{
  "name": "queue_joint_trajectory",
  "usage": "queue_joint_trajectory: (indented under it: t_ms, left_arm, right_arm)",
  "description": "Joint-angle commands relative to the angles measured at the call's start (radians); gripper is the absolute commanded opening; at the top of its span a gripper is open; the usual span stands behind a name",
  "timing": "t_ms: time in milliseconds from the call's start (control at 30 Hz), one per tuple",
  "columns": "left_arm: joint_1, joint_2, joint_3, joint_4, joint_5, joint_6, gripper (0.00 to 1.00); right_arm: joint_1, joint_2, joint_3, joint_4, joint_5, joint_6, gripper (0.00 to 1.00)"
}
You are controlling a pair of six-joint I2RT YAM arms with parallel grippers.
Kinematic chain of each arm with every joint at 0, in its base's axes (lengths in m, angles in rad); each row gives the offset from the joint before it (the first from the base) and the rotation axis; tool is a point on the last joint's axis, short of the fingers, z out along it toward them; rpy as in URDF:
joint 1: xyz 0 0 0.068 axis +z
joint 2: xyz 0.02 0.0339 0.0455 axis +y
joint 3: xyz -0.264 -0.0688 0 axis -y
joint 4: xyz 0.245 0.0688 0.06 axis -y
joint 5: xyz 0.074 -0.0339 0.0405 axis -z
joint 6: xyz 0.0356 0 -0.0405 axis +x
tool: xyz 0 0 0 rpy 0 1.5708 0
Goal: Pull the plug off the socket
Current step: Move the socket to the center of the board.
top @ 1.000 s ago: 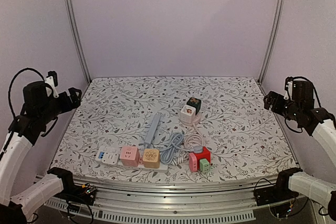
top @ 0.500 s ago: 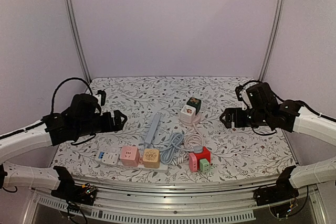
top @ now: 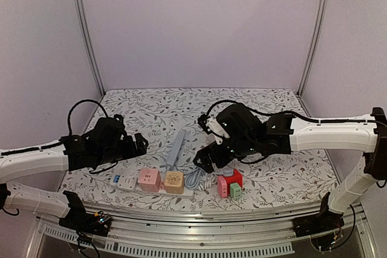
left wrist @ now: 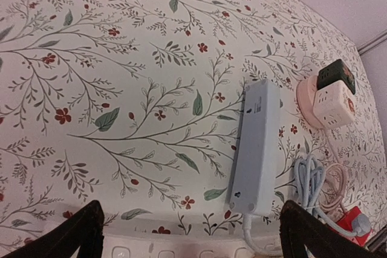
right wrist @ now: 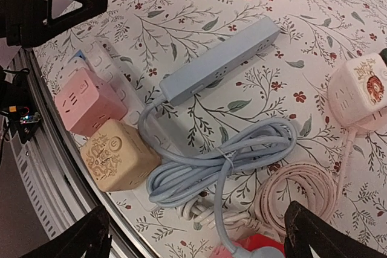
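Note:
A grey-blue plug [right wrist: 261, 249] sits in a red cube socket [top: 233, 177] at the front right; its blue cable [right wrist: 217, 158] is coiled and runs to a blue-grey power strip [left wrist: 257, 143]. A pink block [top: 222, 187] and a green block [top: 235, 191] also sit on the red cube. My right gripper [right wrist: 199, 241] hangs open above the blue coil, just left of the red cube, holding nothing. My left gripper [left wrist: 195, 241] is open over the far edge of a white power strip [left wrist: 181, 249], beside the blue-grey strip's cable end.
The white power strip [top: 154, 190] at the front carries a pink cube [right wrist: 87, 101], a tan cube [right wrist: 118, 155] and small white and blue adapters [top: 121, 180]. A pink cable coil [right wrist: 299, 200] leads to a white cube [left wrist: 334, 102] with a green cube [left wrist: 335, 75] behind it.
Both arms have swung in from the table's sides. The right gripper has come left and forward over the cable coils; the left has advanced a little towards the strips. Both stay open.

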Motion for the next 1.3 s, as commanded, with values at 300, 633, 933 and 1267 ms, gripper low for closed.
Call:
queue_joint_trajectory:
  t_ms: [300, 633, 933, 1267]
  left_arm:
    - [0.037, -0.095, 0.041, -0.156, -0.021, -0.025, 0.99]
    - [0.045, -0.06, 0.045, -0.121, 0.027, -0.042, 0.99]
    - [0.048, -0.044, 0.044, -0.111, 0.042, -0.041, 1.0]
    - [0.056, -0.063, 0.031, -0.123, 0.043, -0.036, 0.99]
  right_arm:
    - [0.106, 0.368, 0.31, -0.132, -0.098, -0.256, 0.99]
    - [0.168, 0.509, 0.402, -0.141, -0.023, -0.298, 0.96]
    - [0.168, 0.549, 0.436, -0.126, -0.009, -0.32, 0.86]
    - [0.174, 0.537, 0.412, -0.079, 0.084, -0.313, 0.6]
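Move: The beige cube on the white power strip lies about 11 cm to the right hand's left, 4 cm back and 10 cm below it. Its pink neighbour stands roughly 8 cm farther left, almost level with it. The blue cable coil is only about 3 cm left of the hand, 2 cm back, and the grey adapter's middle 11 cm left and 9 cm ahead, both some 14 cm down. From the left hand, the beige cube is about 9 cm right, 10 cm back and 7 cm below. The right fingers come down astride the beige cube and close partway to pinch it by its sides. To get there, the hand first sweeps left, about 11 cm in all, then sinks some 9 cm while easing back a little, turning roughly 25 degrees counter-clockwise and pointing more steeply down; it stays nearly in place as the fingers close. ##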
